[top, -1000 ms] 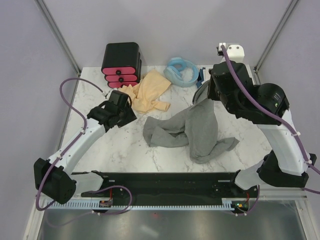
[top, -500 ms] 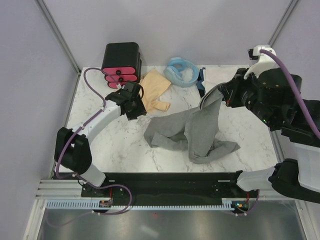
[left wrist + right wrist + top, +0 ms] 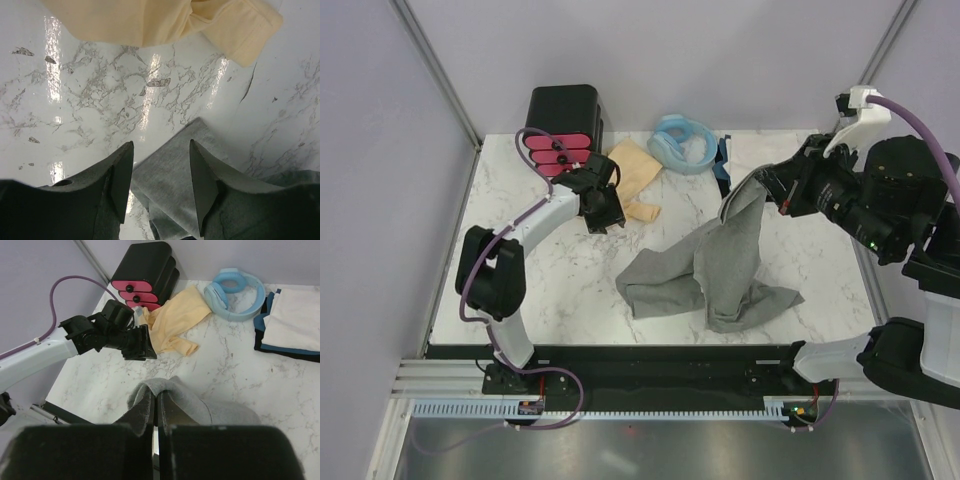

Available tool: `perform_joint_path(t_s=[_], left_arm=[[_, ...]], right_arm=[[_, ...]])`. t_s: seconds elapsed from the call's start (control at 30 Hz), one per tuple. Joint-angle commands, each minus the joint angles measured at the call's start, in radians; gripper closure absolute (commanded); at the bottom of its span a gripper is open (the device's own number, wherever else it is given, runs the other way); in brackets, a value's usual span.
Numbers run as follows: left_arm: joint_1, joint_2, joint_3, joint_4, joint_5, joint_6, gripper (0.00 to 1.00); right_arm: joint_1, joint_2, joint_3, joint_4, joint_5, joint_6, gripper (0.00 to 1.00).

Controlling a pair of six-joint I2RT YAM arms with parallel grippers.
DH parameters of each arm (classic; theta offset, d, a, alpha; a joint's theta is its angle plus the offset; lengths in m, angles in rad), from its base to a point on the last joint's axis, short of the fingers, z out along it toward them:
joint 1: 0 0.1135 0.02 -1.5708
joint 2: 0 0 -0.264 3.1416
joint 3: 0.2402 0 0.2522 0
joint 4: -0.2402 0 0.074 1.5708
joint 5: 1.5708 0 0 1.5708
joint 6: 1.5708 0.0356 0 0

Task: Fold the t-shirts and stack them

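Note:
The large heather-grey t-shirt (image 3: pixel 720 265) lies crumpled mid-table, with one edge lifted. My right gripper (image 3: pixel 765 190) (image 3: pixel 156 395) is shut on that raised grey fold (image 3: pixel 215 407). The tan-yellow t-shirt (image 3: pixel 635 175) (image 3: pixel 150 20) lies bunched at the back by the black box. My left gripper (image 3: pixel 608 212) (image 3: pixel 161 150) hangs open just in front of the tan shirt. A corner of grey cloth (image 3: pixel 170 180) shows below and between its fingers, ungripped. A folded whitish t-shirt (image 3: pixel 295 320) rests on dark folded ones at the back right.
A black box with pink drawers (image 3: pixel 562 125) stands at the back left. A pair of light-blue headphones lies at the back centre. Walls close in the left, back and right sides of the marble table (image 3: pixel 550 290). A black rail (image 3: pixel 650 365) runs along the near edge.
The left arm moved to the right and down, its gripper still by the tan shirt. The right arm pulled to the right, carrying the grey shirt's raised edge with it.

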Motion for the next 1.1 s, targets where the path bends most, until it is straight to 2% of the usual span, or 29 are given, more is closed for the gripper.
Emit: perform_joint_path(t_s=[0.0, 0.13, 0.27, 0.6, 0.87, 1.07], left_arm=[[0.002, 0.012, 0.044, 0.007, 0.068, 0.060, 0.44], [-0.007, 0.032, 0.042, 0.012, 0.090, 0.096, 0.44], [-0.015, 0.110, 0.071, -0.001, 0.188, 0.145, 0.44], [-0.130, 0.109, -0.002, -0.002, 0.209, 0.210, 0.43], [-0.177, 0.115, -0.038, -0.001, 0.225, 0.227, 0.44], [-0.181, 0.152, -0.005, 0.010, 0.225, 0.253, 0.43]], right_arm=[[0.002, -0.063, 0.012, 0.098, -0.043, 0.031, 1.00], [0.002, -0.086, -0.031, 0.115, -0.017, 0.037, 1.00], [0.002, -0.094, -0.114, 0.115, -0.026, 0.060, 1.00], [0.002, -0.083, -0.278, 0.119, -0.011, 0.102, 1.00], [0.003, -0.069, -0.310, 0.135, -0.004, 0.105, 1.00], [0.002, -0.065, -0.327, 0.142, 0.000, 0.103, 1.00]])
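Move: Back and to the right of the open left hand lies the grey t-shirt's free left end, some 11 cm back, 6 cm right and 9 cm below. The yellow t-shirt's middle lies about 15 cm straight ahead of this hand, the blue headphones roughly 27 cm ahead and 19 cm right, at table height. From the raised right hand, gripping the grey shirt's other end, that free end is about 26 cm left, 3 cm ahead and 49 cm down. Coming in over the grey shirt's free end, the left hand eases right, then sweeps back and right while sinking, about 12 cm in all, its wrist turning some 25 degrees clockwise and its fingers staying half open, apparently short of the cloth. The right hand keeps its pinch, drifts slightly back and up, then lowers its end while easing left and forward. ##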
